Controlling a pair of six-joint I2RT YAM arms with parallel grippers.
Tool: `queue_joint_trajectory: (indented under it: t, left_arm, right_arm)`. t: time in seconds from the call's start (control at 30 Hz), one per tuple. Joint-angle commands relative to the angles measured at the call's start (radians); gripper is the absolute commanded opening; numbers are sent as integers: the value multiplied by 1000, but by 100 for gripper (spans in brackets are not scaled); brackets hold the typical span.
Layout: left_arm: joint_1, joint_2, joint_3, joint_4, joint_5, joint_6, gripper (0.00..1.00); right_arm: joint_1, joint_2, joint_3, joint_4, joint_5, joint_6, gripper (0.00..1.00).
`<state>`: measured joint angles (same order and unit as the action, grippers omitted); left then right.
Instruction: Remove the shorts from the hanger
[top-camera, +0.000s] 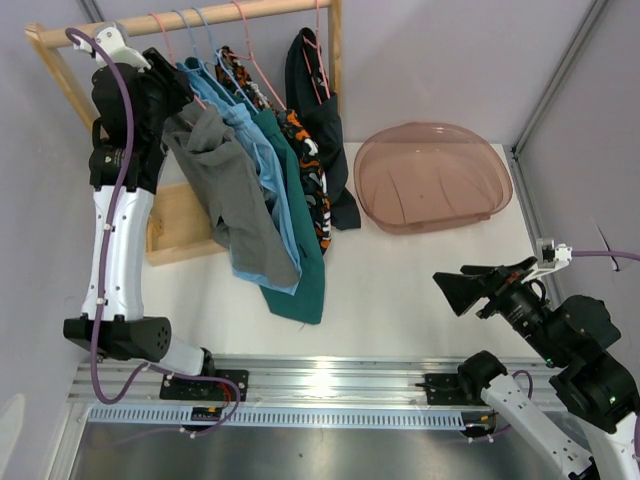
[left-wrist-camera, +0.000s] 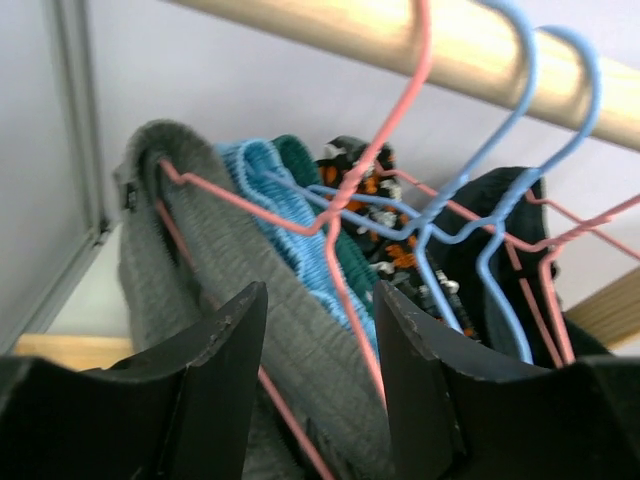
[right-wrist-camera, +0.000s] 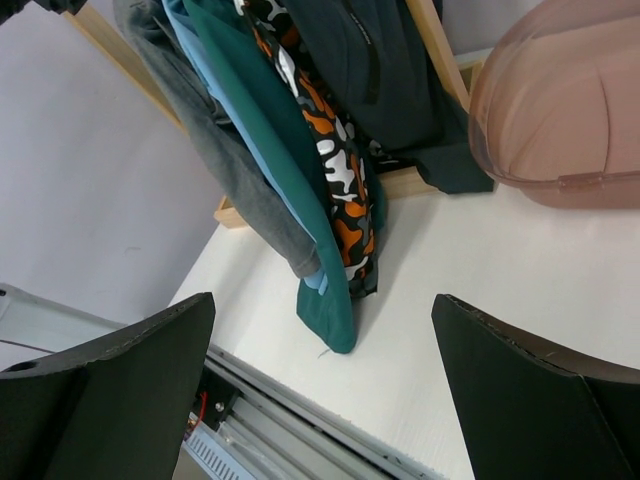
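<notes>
Several shorts hang on wire hangers from a wooden rod (top-camera: 200, 20): grey shorts (top-camera: 235, 195), light blue shorts (top-camera: 268, 150), dark teal shorts (top-camera: 305, 260), orange-black-white patterned shorts (top-camera: 310, 180) and black shorts (top-camera: 320, 110). My left gripper (top-camera: 178, 112) is up at the rod's left end. In the left wrist view its jaws (left-wrist-camera: 320, 300) stand partly narrowed, straddling the waistband of the grey shorts (left-wrist-camera: 200, 250) and the pink hanger wire (left-wrist-camera: 335, 260). My right gripper (top-camera: 450, 290) hovers at the right, wide open and holding nothing (right-wrist-camera: 322, 300).
A translucent pink basin (top-camera: 432, 175) lies upside-down on the white table at the back right. The rack's wooden base (top-camera: 180, 225) sits under the clothes at the left. Blue hangers (left-wrist-camera: 500, 150) crowd beside the pink one. A metal rail (top-camera: 320, 380) runs along the table's near edge.
</notes>
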<state>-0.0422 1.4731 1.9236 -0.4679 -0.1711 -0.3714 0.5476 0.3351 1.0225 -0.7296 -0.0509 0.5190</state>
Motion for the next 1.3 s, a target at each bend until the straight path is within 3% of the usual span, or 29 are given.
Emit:
queue_joint_trajectory:
  t: [0.0,0.17,0.53,0.6,0.73,0.87,1.03,1.27]
  left_arm:
    - [25,23,31,87,108,-53,54]
    - [84,56,11,132,243,-138,55]
    - [110,145,15,224,346,-227,46]
    - [108,153,18,236,361,-235,38]
    - [111,162,25,249,367,-242,32]
    - [111,170,44,223,368,-242,0]
    - [111,130,93,166,345,-221,0]
    - [110,122,383,-37,315,-169,0]
  right_arm:
    - [-3,4,19,-8,13,-17,99]
    - [-5,1,-15,18,19,1,99]
    - [-5,-10,-76,35,37,9,99]
    - [-5,-14,-93,39,39,13,99]
    - [-5,-16,-113,42,40,10,99]
    - [-5,-15,-121,45,42,6,99]
    - [-5,-10,-134,62,31,7,99]
    - [-3,27,-118,123,6,-7,99]
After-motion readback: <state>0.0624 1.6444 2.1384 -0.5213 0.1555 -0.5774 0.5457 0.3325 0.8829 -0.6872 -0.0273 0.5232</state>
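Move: The neck of the nearest pink hanger, which carries the grey shorts, is about 6 cm ahead of the left gripper, 2 cm to its right and 1 cm lower. Its blue neighbour's neck stands some 4 cm farther right and 1 cm farther out. The rail above the pink neck is about 8 cm ahead of the gripper, 2 cm right and 7 cm up. From the right gripper the pink neck lies roughly 37 cm ahead, 47 cm left and 13 cm up. Bring the half-open left gripper about 6 cm forward, easing a little right and down, while rolling its left side down and swinging it right by nearly 15 degrees each. Pinch the pink hanger just under its twisted neck, then keep that grip and pull up and back, about 3 cm each way. Meanwhile let the open, empty right gripper sink and drift slightly forward. ##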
